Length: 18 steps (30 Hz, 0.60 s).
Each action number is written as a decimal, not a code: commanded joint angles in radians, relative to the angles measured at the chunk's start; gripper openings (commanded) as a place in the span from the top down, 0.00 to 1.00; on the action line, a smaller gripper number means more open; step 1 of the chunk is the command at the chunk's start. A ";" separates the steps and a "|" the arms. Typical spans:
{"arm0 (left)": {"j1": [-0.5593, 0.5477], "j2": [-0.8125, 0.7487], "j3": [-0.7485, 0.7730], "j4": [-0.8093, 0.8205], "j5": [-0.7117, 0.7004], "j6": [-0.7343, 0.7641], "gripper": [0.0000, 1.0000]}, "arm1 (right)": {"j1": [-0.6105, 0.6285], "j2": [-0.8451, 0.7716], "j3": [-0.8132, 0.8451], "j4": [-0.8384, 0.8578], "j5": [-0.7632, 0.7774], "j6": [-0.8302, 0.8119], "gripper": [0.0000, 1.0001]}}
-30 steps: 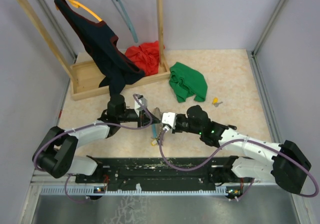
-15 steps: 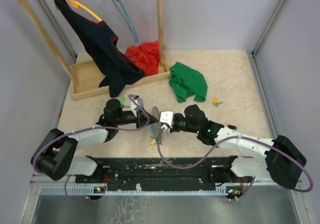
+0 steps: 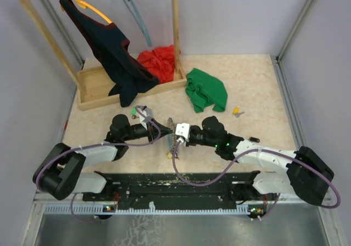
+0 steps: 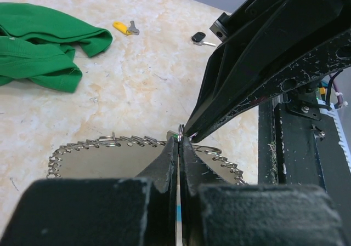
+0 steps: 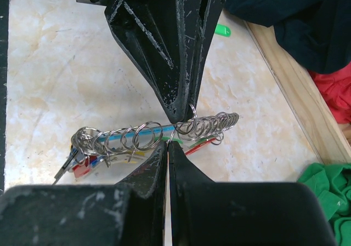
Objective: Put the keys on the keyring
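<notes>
The keyring [image 5: 129, 137], a silver wire with a light-blue segment, carries a row of small split rings and coloured tags [image 5: 82, 165]. It hangs between my two grippers just above the table. My left gripper [image 4: 180, 141] is shut on it from one side. The right gripper [image 5: 168, 144] is shut on its thin wire from the other, tip to tip with the left. In the top view they meet at the keyring [image 3: 171, 147]. Loose keys lie on the table: a green-tagged key [image 3: 133, 112], a yellow-tagged key [image 3: 237, 112] and a dark key [image 3: 253, 139].
A wooden clothes rack [image 3: 131, 87] with a dark garment [image 3: 112, 49] stands at the back left. A red cloth [image 3: 159, 59] lies on its base and a green cloth [image 3: 205, 90] on the table beside it. Metal frame posts bound the right side.
Both grippers have stayed at about the same height with the keyring still between them. The left arm has turned a little, uncovering the green-tagged key behind it.
</notes>
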 commanded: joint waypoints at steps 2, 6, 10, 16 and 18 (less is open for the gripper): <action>0.008 -0.025 -0.003 0.094 -0.034 0.004 0.99 | 0.009 -0.022 0.028 -0.005 0.006 -0.019 1.00; 0.010 -0.036 -0.003 0.027 -0.028 0.052 0.87 | 0.009 -0.027 0.089 -0.065 0.016 -0.065 1.00; 0.016 -0.055 -0.001 -0.036 -0.018 0.088 0.76 | 0.009 -0.029 0.139 -0.122 0.025 -0.099 1.00; 0.027 -0.078 0.013 -0.111 0.022 0.144 0.65 | 0.008 -0.025 0.203 -0.214 0.027 -0.138 1.00; 0.027 -0.076 0.029 -0.144 0.050 0.171 0.62 | 0.009 -0.021 0.220 -0.235 0.020 -0.148 1.00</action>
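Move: The shut left fingers pinch a wire link at the top of the keyring, whose middle lies about 1 cm to their right and some 3 cm lower; the shut right fingers hold it too, its middle about 1 cm left and 3 cm below. On the table, some 13 cm below the left hand, the green cloth lies 15 cm ahead and 14 cm right, and the green-tagged key 7 cm ahead and 13 cm left. Left fingers open about a third, letting go of the link, while the right keeps its pinch and rises 2 cm. ##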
